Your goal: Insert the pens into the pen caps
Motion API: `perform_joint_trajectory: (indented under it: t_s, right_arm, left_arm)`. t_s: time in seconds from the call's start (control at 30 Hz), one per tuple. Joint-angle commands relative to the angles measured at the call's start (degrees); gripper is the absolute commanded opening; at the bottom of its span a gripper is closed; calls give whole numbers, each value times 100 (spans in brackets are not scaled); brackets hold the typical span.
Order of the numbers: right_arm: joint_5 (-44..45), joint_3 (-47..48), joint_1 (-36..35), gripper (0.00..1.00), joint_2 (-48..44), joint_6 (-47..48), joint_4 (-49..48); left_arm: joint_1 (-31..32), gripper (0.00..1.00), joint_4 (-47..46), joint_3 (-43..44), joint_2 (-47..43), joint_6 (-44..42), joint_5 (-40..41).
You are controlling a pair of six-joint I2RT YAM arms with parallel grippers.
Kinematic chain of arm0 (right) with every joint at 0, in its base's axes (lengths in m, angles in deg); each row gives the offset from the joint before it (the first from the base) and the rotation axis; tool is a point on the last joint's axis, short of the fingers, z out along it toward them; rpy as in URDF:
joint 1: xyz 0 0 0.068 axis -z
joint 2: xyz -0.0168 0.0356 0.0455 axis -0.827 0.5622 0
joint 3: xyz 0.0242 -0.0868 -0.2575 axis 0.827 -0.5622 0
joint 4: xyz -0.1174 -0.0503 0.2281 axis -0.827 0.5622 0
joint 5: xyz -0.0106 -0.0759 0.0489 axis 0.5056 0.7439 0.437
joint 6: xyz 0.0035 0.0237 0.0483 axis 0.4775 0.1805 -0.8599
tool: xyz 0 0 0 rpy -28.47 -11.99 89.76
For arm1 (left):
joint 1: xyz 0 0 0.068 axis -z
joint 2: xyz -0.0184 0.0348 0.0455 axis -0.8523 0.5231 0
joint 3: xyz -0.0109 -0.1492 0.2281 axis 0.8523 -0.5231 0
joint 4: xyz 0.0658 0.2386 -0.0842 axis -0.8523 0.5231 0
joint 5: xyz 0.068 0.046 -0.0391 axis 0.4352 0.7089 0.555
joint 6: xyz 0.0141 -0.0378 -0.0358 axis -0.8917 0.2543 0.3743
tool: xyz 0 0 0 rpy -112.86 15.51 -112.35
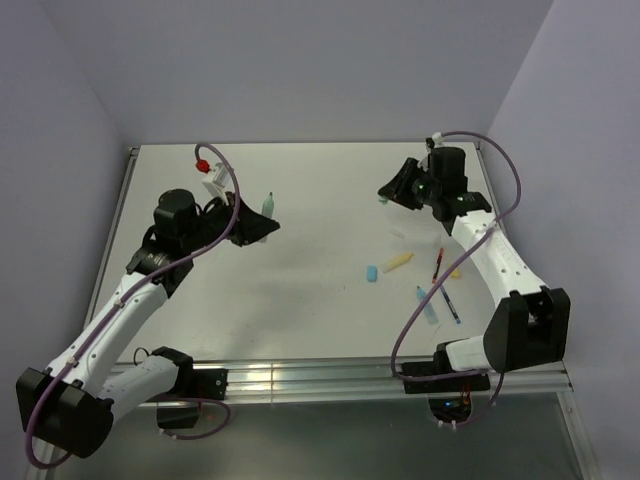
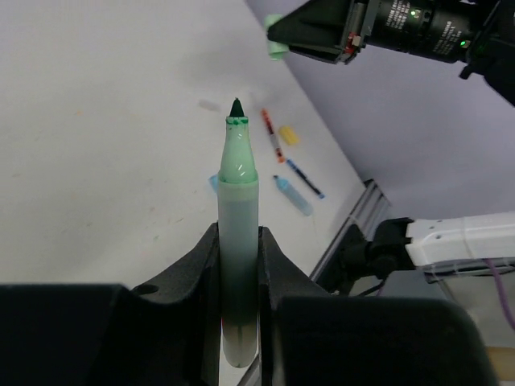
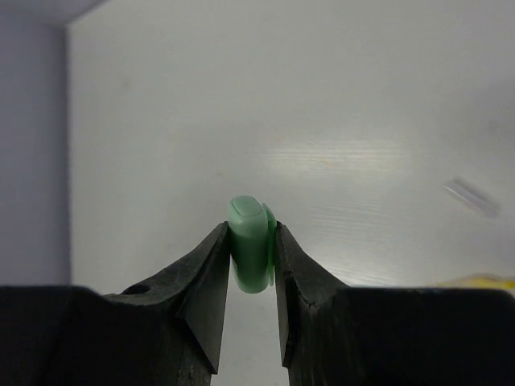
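Observation:
My left gripper is shut on a pale green pen, a stubby marker held upright with its dark tip bare. Raised over the far right of the table, my right gripper is shut on a green pen cap. The pen and the cap are well apart. On the table at the right lie a yellow pen, a red pen, a light blue pen, a dark blue pen, a light blue cap and a yellow cap.
A small clear piece lies on the white table near the yellow pen. A metal rail runs along the near edge. Lavender-grey walls close in the back and both sides.

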Motion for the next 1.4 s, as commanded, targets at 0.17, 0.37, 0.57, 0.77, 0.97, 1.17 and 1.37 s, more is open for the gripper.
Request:
perform_joint_trajectory:
  t_s: [0.17, 0.37, 0.57, 0.77, 0.97, 1.17, 1.37]
  right_arm:
    - [-1489, 764, -433, 0, -552, -1369, -1856]
    - [-1737, 290, -679, 0, -772, -2214, -3412]
    - [-1746, -79, -969, 0, -992, -2469, -4204]
    - [-1561, -290, -1163, 0, -1106, -2408, -4416]
    - [-1438, -378, -1198, 0, -1211, -2434, -4477]
    - [-1430, -343, -1312, 0, -1290, -2346, -4398]
    - [-1342, -361, -1471, 0, -1387, -2206, -4267]
  left_arm:
    - [982, 0, -1897, 1186, 1177, 701, -475]
    - [1344, 0, -3196, 1345, 1907, 1351, -782]
    - [1344, 0, -4129, 1091, 2189, 1852, -1450]
    - [1352, 0, -4825, 783, 2171, 2292, -1627]
    - [1353, 0, -4790, 695, 2101, 2301, -1601]
    - [1335, 0, -4904, 642, 2136, 2397, -1609]
    - [1335, 0, -4869, 642, 2110, 2354, -1592]
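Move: The left hand holds the green pen tip-up. The green pen cap, in the right fingers, is some 29 cm to this hand's right, about 12 cm ahead and 8 cm lower. From the right hand, the green pen's middle lies about 29 cm left, 11 cm back and 9 cm up. Roughly 19 cm below the right hand are a clear cap 1 cm ahead and 6 cm right, and a yellow pen 8 cm back and 5 cm right. Up and to the left goes the right hand with the cap, rising some 21 cm and easing back, fast at first and then creeping; its fingers tip upward and swing counter-clockwise as its left side rises. The left hand carries the pen about 12 cm right and some way up to meet it, rolling left side down and turning clockwise, then waits. Both keep their grip. ##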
